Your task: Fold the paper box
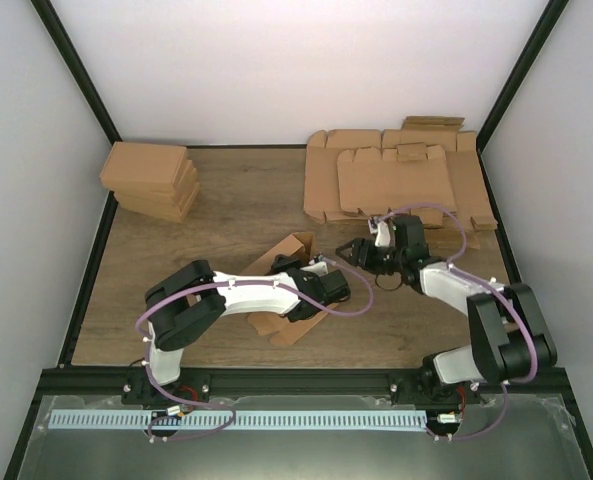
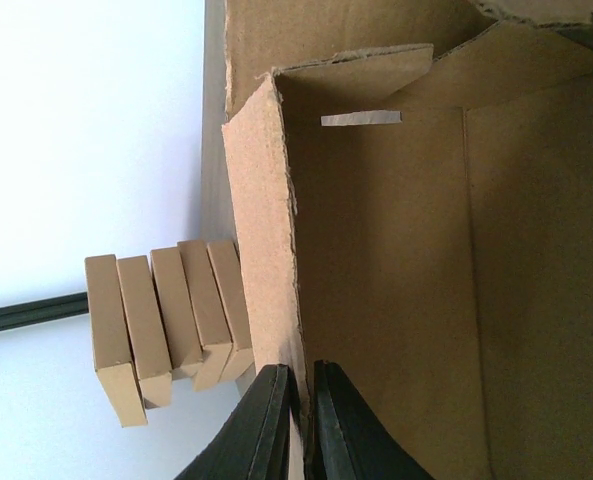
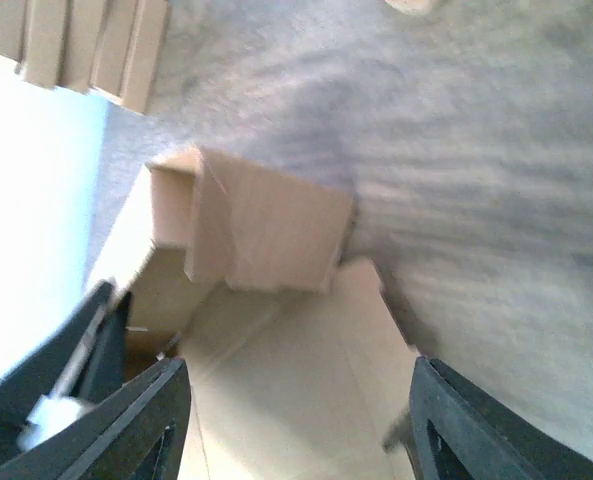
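Note:
The paper box [image 1: 288, 250] lies mid-table, partly raised, with flat flaps reaching toward the near side. My left gripper [image 1: 311, 272] is shut on the edge of one upright side wall [image 2: 261, 230]. In the left wrist view its dark fingers [image 2: 271, 420] pinch that wall, and the box's inner panel [image 2: 426, 300] fills the right. My right gripper [image 1: 348, 250] stands open just right of the box. In the right wrist view its fingertips [image 3: 151, 415] straddle a flat panel [image 3: 296, 380] without touching it, and a folded-up flap [image 3: 266, 235] rises beyond.
A stack of shallow brown boxes [image 1: 151, 180] stands at the back left and also shows as boxes [image 2: 166, 320] in the left wrist view. Overlapping flat cardboard sheets [image 1: 396, 180] lie at the back right, close behind the right arm. White walls enclose the wooden table [image 1: 236, 200].

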Motion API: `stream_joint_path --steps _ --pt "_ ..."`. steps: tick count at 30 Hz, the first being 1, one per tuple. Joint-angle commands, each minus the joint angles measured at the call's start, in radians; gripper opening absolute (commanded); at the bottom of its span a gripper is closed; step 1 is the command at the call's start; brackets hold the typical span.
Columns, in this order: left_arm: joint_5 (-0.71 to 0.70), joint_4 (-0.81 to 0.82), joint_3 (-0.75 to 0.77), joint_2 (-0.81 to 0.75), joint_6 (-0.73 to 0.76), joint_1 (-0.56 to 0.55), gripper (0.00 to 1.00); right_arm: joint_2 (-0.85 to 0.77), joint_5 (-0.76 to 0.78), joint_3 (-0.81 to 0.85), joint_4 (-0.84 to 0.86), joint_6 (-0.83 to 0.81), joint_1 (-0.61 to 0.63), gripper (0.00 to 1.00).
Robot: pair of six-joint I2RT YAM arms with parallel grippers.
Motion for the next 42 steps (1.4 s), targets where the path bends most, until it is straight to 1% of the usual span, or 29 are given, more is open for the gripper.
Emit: stream_joint_path --steps 1,3,5,8,13,16,21,25,31,34,42 --pt "0.006 -0.007 -0.010 0.018 -0.012 0.000 0.11 0.111 -0.136 0.131 0.056 -0.046 -0.014 0.63" --pt "0.019 -0.012 -0.006 0.012 -0.022 0.000 0.12 0.128 -0.177 0.124 0.109 -0.016 -0.013 0.63" --pt "0.037 -0.020 0.001 0.012 -0.036 0.000 0.17 0.128 -0.186 0.104 0.143 0.007 -0.012 0.63" --pt "0.064 -0.033 0.010 0.016 -0.063 -0.004 0.26 0.132 -0.181 0.088 0.145 0.002 -0.011 0.64" --pt "0.193 -0.048 0.034 -0.015 -0.106 -0.006 0.42 0.128 -0.171 0.067 0.146 0.000 -0.011 0.64" --pt "0.294 -0.056 0.052 -0.053 -0.120 -0.006 0.49 0.125 -0.166 0.067 0.144 -0.002 -0.011 0.66" --pt "0.435 -0.064 0.076 -0.089 -0.140 -0.006 0.53 0.125 -0.170 0.079 0.135 -0.022 -0.005 0.68" --pt "0.532 -0.051 0.079 -0.112 -0.149 -0.005 0.56 0.116 -0.161 0.062 0.134 -0.018 0.034 0.68" --pt "0.619 -0.032 0.077 -0.137 -0.160 0.001 0.58 0.035 -0.117 -0.067 0.203 0.046 0.090 0.67" --pt "0.685 -0.011 0.071 -0.154 -0.164 0.013 0.58 0.016 -0.110 -0.125 0.243 0.065 0.111 0.66" --pt "0.859 0.028 0.050 -0.204 -0.178 0.079 0.58 0.087 -0.097 -0.173 0.292 0.066 0.149 0.64"
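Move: The raised side panel of the paper box is already pinched at its near edge in the left fingers, its middle about 3 cm ahead and 1 cm left at hand height. From that hand the far corner flap stands some 5 cm ahead and 4 cm right. The flat near panels lie around 12 cm back, 2 cm right and 8 cm below. For the open right hand these near panels are roughly 14 cm back, 11 cm left and 8 cm down. The box's raised panel is let go: the left fingers open around its edge, and that hand dips, then draws about 8 cm right and back, tipping and rolling some 45 degrees to point down over the box. The open right hand first eases forward, left and up by 2–3 cm, then comes back about 8 cm, sinking 5 cm and edging left towards the near panels beside the left gripper. ##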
